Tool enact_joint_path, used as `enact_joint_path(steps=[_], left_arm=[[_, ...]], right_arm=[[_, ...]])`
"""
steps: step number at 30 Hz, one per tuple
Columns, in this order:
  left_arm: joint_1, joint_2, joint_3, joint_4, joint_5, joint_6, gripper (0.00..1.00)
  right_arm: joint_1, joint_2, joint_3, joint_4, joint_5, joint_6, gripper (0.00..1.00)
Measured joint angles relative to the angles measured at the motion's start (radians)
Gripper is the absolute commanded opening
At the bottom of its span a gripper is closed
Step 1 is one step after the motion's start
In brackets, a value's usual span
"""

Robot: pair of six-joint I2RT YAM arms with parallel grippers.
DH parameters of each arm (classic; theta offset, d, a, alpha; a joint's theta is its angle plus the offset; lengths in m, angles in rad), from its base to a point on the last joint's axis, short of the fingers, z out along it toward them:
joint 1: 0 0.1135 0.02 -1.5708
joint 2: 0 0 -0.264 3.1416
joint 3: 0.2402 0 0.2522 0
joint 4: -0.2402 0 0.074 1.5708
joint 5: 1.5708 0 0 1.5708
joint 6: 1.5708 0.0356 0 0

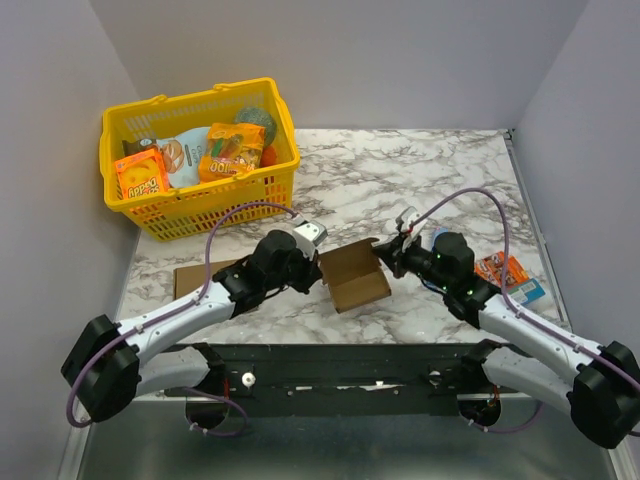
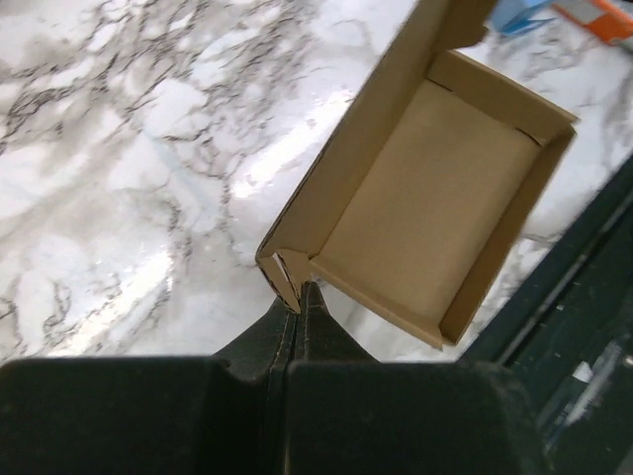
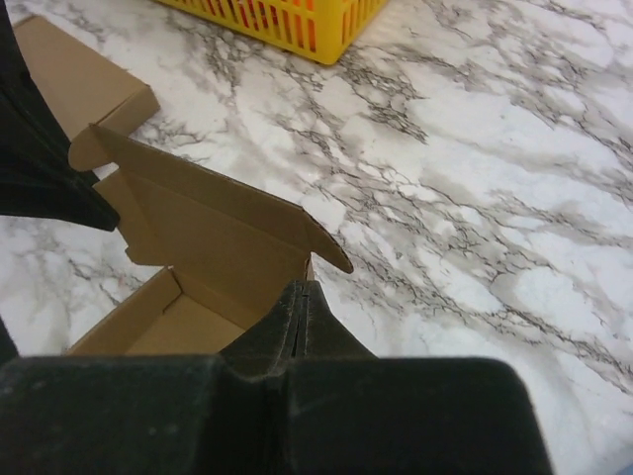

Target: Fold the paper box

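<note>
The paper box (image 1: pixel 355 275) is a small brown cardboard tray with raised walls and its lid flap standing up, held up above the marble table between the two arms. My left gripper (image 1: pixel 318 262) is shut on the box's left corner; in the left wrist view its tips (image 2: pixel 300 297) pinch the folded corner tab of the box (image 2: pixel 435 198). My right gripper (image 1: pixel 385 255) is shut on the opposite side. In the right wrist view its tips (image 3: pixel 305 289) clamp the edge of the box (image 3: pixel 208 237) where the upright flap meets the side wall.
A yellow basket (image 1: pixel 285 115) with snack packs stands at the back left. A flat brown cardboard rectangle (image 1: pixel 195 275) lies under the left arm. Small colourful packets (image 1: pixel 505 272) lie at the right. The black base rail (image 1: pixel 350 365) runs along the near edge.
</note>
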Motion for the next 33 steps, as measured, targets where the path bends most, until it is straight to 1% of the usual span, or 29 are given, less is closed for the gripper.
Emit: enact_joint_path(steps=[1, 3, 6, 11, 15, 19, 24, 28, 33], left_arm=[[0.002, 0.025, 0.011, -0.008, -0.024, 0.005, 0.0], [0.007, 0.069, 0.027, -0.023, -0.068, 0.011, 0.0], [0.009, 0.136, 0.056, -0.03, -0.143, 0.018, 0.0], [0.011, 0.212, 0.094, -0.002, -0.243, 0.019, 0.0], [0.013, 0.242, 0.1, 0.042, -0.298, 0.006, 0.0], [0.014, 0.259, 0.096, 0.114, -0.345, -0.011, 0.0], [0.013, 0.273, 0.048, 0.242, -0.386, -0.024, 0.0], [0.003, 0.304, -0.018, 0.372, -0.413, -0.028, 0.0], [-0.014, 0.32, -0.078, 0.509, -0.445, -0.028, 0.0]], right_arm=[[0.019, -0.002, -0.029, 0.034, 0.064, 0.003, 0.01], [0.092, -0.001, -0.061, 0.074, 0.137, 0.013, 0.01], [0.166, 0.02, -0.12, 0.164, 0.256, 0.039, 0.01], [0.233, 0.098, -0.147, 0.293, 0.398, 0.072, 0.01], [0.275, 0.161, -0.149, 0.384, 0.505, 0.088, 0.01], [0.301, 0.242, -0.15, 0.482, 0.618, 0.103, 0.01], [0.317, 0.361, -0.15, 0.613, 0.725, 0.142, 0.01], [0.335, 0.415, -0.15, 0.661, 0.775, 0.161, 0.01], [0.349, 0.443, -0.15, 0.681, 0.821, 0.186, 0.01]])
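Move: Both hands already hold the paper box in the air by the ends of its raised far wall. Its middle lies about 7 cm right, 2 cm back and 4 cm below the left hand, and some 4 cm left, 5 cm back and 6 cm below the right. From the left hand, the flat brown carton is about 23 cm left, level in reach and 10 cm lower. The blue packet lies roughly 14 cm right of the right hand, 1 cm farther out and 14 cm lower. Both closed grippers keep their pinch on the ends of the box's raised wall while they carry it. The left swings its end forward about 9 cm, sinking 4 cm and turning some 25 degrees counter-clockwise; the right mostly lowers its end about 6 cm, turning nearly 30 degrees clockwise and ending slightly farther forward. ##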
